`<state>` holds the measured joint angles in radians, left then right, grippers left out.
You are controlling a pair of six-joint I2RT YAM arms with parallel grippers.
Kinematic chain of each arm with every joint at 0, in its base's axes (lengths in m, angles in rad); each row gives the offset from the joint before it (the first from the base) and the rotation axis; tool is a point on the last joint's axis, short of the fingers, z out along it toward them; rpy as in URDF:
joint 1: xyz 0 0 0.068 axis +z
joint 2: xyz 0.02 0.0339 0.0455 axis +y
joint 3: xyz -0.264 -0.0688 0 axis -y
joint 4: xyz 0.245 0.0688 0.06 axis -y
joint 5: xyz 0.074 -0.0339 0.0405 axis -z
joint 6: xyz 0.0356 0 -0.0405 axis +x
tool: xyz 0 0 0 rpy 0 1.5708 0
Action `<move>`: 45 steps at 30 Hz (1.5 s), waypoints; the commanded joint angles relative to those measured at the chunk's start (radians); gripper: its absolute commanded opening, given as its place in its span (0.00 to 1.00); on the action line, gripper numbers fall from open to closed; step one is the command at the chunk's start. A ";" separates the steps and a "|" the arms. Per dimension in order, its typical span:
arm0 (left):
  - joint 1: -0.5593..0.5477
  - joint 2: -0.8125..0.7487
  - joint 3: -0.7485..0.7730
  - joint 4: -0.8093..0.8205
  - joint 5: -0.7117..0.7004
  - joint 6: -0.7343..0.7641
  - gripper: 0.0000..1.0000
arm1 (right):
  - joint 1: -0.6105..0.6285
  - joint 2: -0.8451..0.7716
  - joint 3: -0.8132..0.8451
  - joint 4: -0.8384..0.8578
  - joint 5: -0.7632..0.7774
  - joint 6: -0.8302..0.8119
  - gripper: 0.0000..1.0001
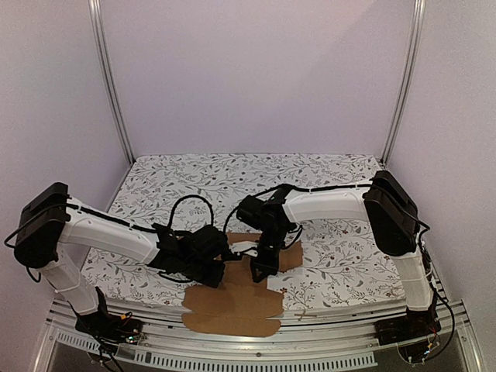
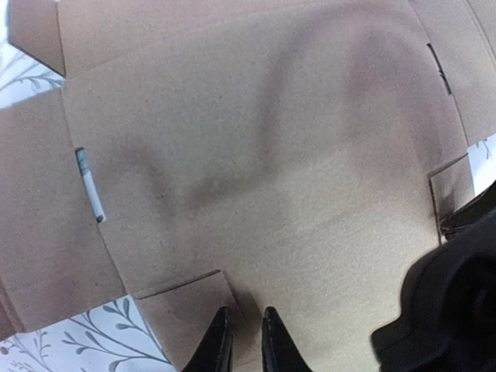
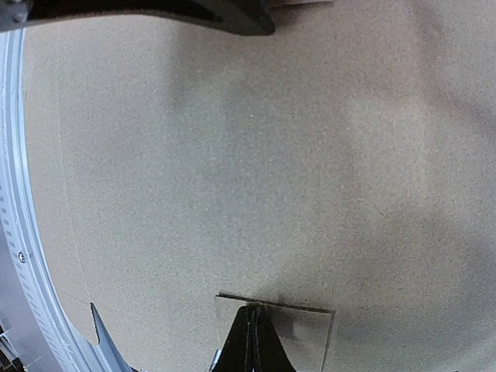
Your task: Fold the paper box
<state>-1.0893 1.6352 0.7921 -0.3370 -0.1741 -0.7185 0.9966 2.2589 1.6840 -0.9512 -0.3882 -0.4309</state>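
Note:
The paper box (image 1: 232,306) is a flat brown die-cut sheet lying at the table's near edge, between the two arms. My left gripper (image 1: 225,260) hovers low over its left part. In the left wrist view its fingertips (image 2: 219,329) stand a narrow gap apart, astride the edge of a small tab (image 2: 182,310) of the sheet (image 2: 256,155). My right gripper (image 1: 260,273) points down on the middle of the sheet. Its jaws are shut tight, and the tip (image 3: 249,311) rests on a small rectangular flap (image 3: 306,337) of the cardboard (image 3: 232,155).
A floral cloth (image 1: 232,174) covers the table. A metal rail (image 1: 256,345) runs along the near edge, close under the sheet, and shows as a rail (image 3: 15,194) in the right wrist view. Upright frame posts (image 1: 112,85) and pale walls close in the sides and back.

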 commanded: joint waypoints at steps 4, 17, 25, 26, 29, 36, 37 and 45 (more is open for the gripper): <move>-0.012 0.070 -0.036 -0.153 0.035 0.091 0.12 | -0.022 0.194 -0.089 -0.013 0.282 0.000 0.00; -0.012 0.048 -0.050 -0.125 0.065 0.123 0.12 | -0.022 0.193 -0.088 -0.018 0.278 -0.004 0.00; 0.024 0.029 -0.068 -0.153 0.061 0.145 0.12 | -0.021 0.138 -0.091 -0.019 0.463 0.003 0.00; 0.030 0.026 -0.074 -0.143 0.065 0.150 0.12 | -0.020 0.132 -0.088 -0.019 0.498 -0.005 0.00; 0.041 0.036 -0.066 -0.120 0.075 0.171 0.12 | -0.021 0.126 -0.076 -0.021 0.539 -0.028 0.00; 0.116 0.138 0.050 -0.096 0.089 0.256 0.12 | -0.052 0.161 0.001 -0.062 0.531 -0.035 0.00; 0.132 0.153 0.064 -0.093 0.089 0.275 0.12 | -0.060 0.167 0.016 -0.069 0.526 -0.035 0.00; 0.218 0.247 0.184 -0.088 0.096 0.356 0.12 | -0.160 0.215 0.121 -0.146 0.437 -0.025 0.00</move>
<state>-0.9024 1.7966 0.9710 -0.3149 -0.0872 -0.4484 0.9302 2.3096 1.8496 -1.0214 -0.0952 -0.4732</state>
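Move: The left hand's fingertips already rest at the inner edge of the flat box's left tab; its middle lies 2 cm left and 1 cm back. The left slot is 8 cm ahead and 6 cm left. The right hand's shut tips already rest on the right tab, its middle 1 cm ahead and 1 cm right; the right slot is 8 cm ahead, 2 cm right. All lie about 1 cm below. The near strip's middle is 12 cm back and 7 cm left. Both hands keep their fingertips on the small tabs of the cardboard, the right shut and the left nearly so, and hold for about a second while the left turns some 5 degrees clockwise. Then they drag the sheet forward over the table together, some 7 to 8 cm and slightly right, the right fingers swinging forward about 15 degrees towards upright. ##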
